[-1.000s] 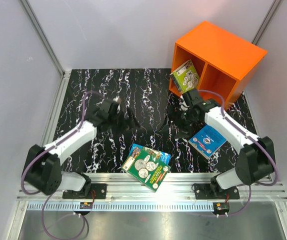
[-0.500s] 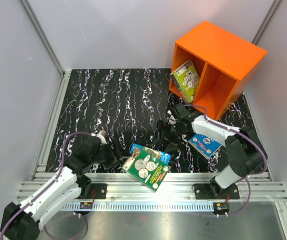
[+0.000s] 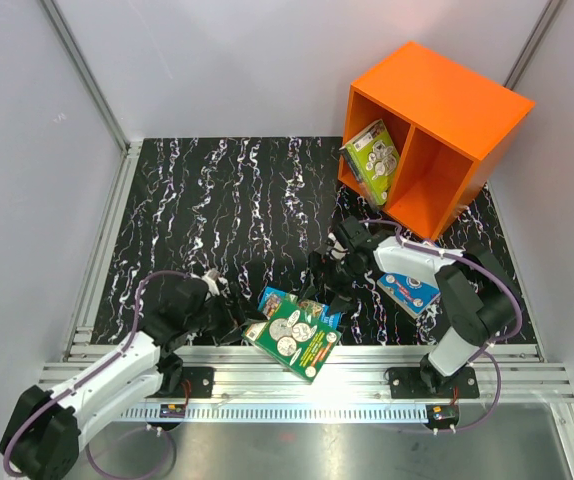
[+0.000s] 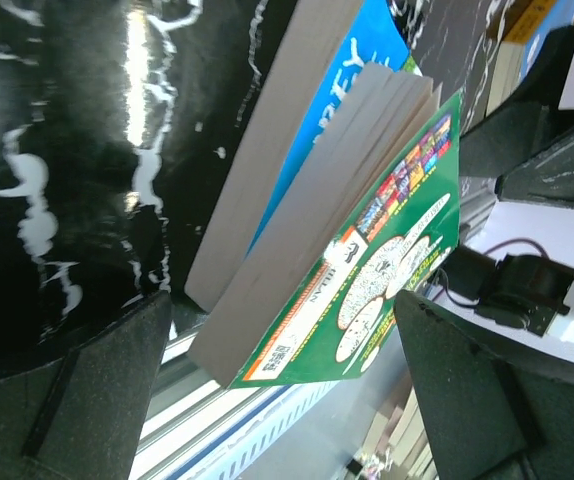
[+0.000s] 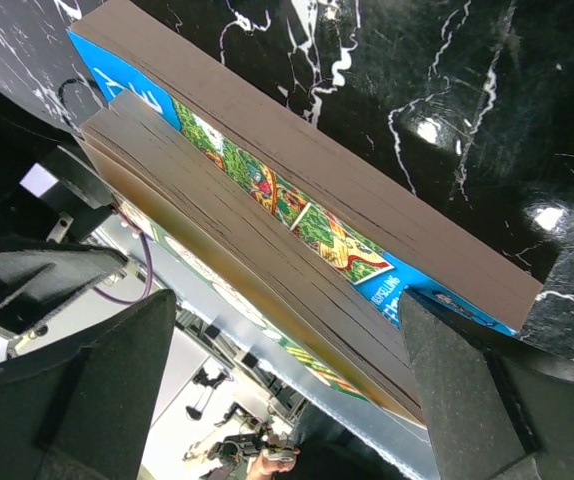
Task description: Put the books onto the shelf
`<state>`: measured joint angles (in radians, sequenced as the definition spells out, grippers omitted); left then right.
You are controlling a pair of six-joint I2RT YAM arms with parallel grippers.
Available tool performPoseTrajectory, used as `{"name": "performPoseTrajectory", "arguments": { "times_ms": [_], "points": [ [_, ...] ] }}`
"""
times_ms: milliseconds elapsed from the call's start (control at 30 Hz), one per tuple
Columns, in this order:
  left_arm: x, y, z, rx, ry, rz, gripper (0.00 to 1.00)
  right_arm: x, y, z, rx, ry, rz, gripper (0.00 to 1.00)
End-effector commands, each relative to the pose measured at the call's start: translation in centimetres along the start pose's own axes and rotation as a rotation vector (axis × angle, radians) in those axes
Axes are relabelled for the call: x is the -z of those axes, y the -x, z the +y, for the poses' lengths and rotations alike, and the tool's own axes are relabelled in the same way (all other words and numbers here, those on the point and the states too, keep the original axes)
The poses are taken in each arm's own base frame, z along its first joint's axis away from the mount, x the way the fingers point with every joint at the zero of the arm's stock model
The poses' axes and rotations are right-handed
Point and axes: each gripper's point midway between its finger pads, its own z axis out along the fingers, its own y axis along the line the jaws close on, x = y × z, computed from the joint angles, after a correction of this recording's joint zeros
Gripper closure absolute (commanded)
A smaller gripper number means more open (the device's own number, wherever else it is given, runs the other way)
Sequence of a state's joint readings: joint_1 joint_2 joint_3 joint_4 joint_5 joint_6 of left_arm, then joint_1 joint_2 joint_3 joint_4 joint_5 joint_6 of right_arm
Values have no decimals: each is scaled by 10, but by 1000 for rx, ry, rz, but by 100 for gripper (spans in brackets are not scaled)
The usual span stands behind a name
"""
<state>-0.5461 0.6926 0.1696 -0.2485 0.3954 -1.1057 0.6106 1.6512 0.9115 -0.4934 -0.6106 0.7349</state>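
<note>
A green book showing coins [image 3: 293, 340] lies on a blue book [image 3: 307, 306] at the table's near edge. My left gripper [image 3: 231, 324] stands open just left of this stack; in the left wrist view the green cover [image 4: 392, 262] and blue book [image 4: 339, 108] sit ahead of its gripper [image 4: 279, 400], nothing held. From the far right of the stack my right gripper [image 3: 330, 280] faces it, open; its wrist view [image 5: 287, 392] shows the blue book's page edge [image 5: 312, 185]. A blue book with a round emblem [image 3: 409, 291] lies beside the right arm. The orange shelf [image 3: 464, 103] holds a light-green book [image 3: 372, 158] in its left compartment.
The black marbled table [image 3: 227, 190] has grey walls on three sides. A metal rail [image 3: 297, 375] with both arm bases runs along the near edge, close under the book stack. The shelf's right compartment [image 3: 429, 175] stands at the back right corner.
My left arm swung back from mid-table to the near edge, left of the stack. My right gripper left the shelf's front and came down toward the stack. The books did not move.
</note>
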Motion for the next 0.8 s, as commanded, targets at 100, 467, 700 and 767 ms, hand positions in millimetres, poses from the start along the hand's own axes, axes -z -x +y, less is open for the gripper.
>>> {"name": "performPoseTrajectory", "arguments": {
  "times_ms": [100,467,700,767],
  "points": [
    [-4,-20,-20,-99,-93,98,1,-15,-2,-13,-2,-27,8,0],
    [2,-29,-48,-152,-233,91,23,-32,0,-23,-29,-28,24,0],
    [3,-21,-65,-165,-282,57,57,-41,3,-27,-37,-26,39,0],
    [1,-20,-68,-158,-292,57,64,-41,3,-27,-35,-25,42,0]
  ]
}}
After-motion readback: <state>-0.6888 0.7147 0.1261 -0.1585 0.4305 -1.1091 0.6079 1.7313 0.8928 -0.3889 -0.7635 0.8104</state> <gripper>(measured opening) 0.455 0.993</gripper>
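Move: The green book's middle lies about 10 cm to the left hand's right, 3 cm nearer the base and some 2 cm lower, its left corner right by the open fingers. From the right hand it is roughly 7 cm left, 9 cm back and 3 cm lower. The blue book partly under it is centred about 4 cm left and 3 cm back of the right hand, 5 cm lower; another blue book lies some 24 cm right and 6 cm ahead. Back and to its right, some 4 cm in all, the left hand works round the green book's left corner while turning about 10 degrees clockwise, then closes to about half open and pinches the corner, cover to underside. Meanwhile the right hand, fingers still wide, creeps about 2 cm left over the two books, tilting its fingers out by some 10 degrees, one finger close against the green book's far edge. ##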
